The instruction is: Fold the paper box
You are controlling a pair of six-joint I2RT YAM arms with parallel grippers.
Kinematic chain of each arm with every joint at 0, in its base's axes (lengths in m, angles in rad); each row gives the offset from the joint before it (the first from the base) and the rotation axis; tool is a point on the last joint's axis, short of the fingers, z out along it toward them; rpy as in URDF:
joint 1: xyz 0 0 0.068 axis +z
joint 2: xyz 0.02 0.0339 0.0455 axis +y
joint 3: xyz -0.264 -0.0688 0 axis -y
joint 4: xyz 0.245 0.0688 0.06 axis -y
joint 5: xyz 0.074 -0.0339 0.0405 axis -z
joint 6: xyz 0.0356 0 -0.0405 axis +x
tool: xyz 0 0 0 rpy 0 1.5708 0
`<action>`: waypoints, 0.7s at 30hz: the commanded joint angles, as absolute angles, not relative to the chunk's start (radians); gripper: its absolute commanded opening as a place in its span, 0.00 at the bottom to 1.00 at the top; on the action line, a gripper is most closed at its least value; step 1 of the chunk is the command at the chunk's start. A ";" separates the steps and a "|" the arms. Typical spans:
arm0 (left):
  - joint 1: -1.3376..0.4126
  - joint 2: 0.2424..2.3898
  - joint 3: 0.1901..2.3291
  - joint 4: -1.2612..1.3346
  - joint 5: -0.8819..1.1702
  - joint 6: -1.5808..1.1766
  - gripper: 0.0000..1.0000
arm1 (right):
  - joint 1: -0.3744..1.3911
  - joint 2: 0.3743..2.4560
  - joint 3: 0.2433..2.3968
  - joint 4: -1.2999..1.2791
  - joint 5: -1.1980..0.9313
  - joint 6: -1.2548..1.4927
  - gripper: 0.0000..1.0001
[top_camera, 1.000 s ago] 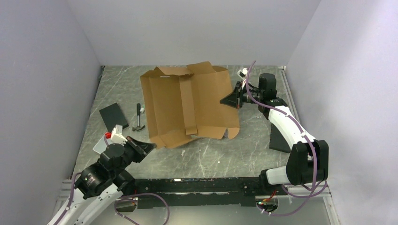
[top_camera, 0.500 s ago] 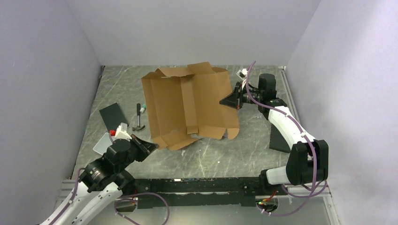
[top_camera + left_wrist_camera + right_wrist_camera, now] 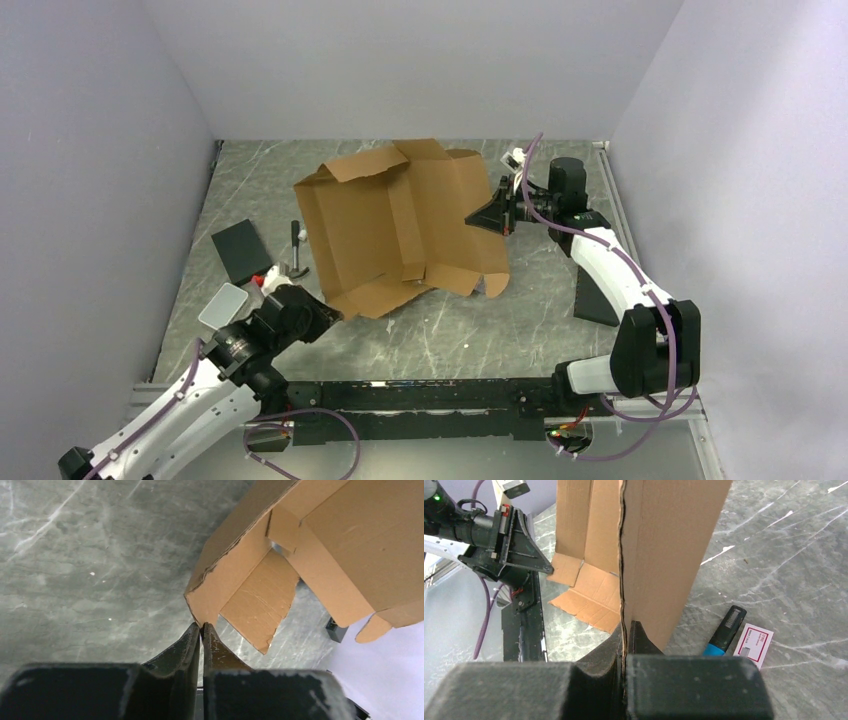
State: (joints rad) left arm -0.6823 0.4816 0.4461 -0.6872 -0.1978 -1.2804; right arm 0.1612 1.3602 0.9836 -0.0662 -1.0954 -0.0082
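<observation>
The paper box (image 3: 400,225) is a large brown cardboard sheet, partly raised, in the middle of the table. My right gripper (image 3: 480,218) is shut on its right edge, and the right wrist view shows the corrugated edge (image 3: 623,570) running upright between the pads. My left gripper (image 3: 330,314) is at the box's near-left corner. In the left wrist view its jaws (image 3: 201,626) stand almost together, their tips touching the corner's point (image 3: 202,611). Whether that corner is pinched cannot be told.
A black pad (image 3: 241,250), a small hammer-like tool (image 3: 296,254) and a white card (image 3: 222,305) lie left of the box. Another black pad (image 3: 597,294) lies by the right arm. A blue-tipped marker (image 3: 725,629) and a card (image 3: 753,644) lie behind the box.
My left arm has come down at the box's near-left corner. The box's left side has sunk and its far-left flap has risen. The right gripper has kept its hold.
</observation>
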 commanded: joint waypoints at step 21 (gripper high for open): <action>-0.683 0.241 0.575 -0.897 -0.524 -1.024 0.78 | 0.173 1.334 0.993 -0.088 -1.103 -0.097 0.00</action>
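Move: The near-left corner of the paper box is at the left hand's fingertips, pinched between them. From that hand the hammer lies about 12 cm ahead and 11 cm left, the black book some 12 cm ahead and 22 cm left, and the white tray nearly level with it, 26 cm left, all roughly 10 cm lower. From the right hand, which grips the far right panel's edge, that corner is about 15 cm back, 24 cm left and 12 cm lower. The box's near-left corner is let go as the left fingers spread to about three-quarters open. The left hand first dips a good centimetre, then swings about 5.5 cm left while rising to end some 3.5 cm above where it began, its fingers tipping up and its left side lifting by about 10 degrees each. The right hand stays nearly in place and keeps its pinch on the right panel. ##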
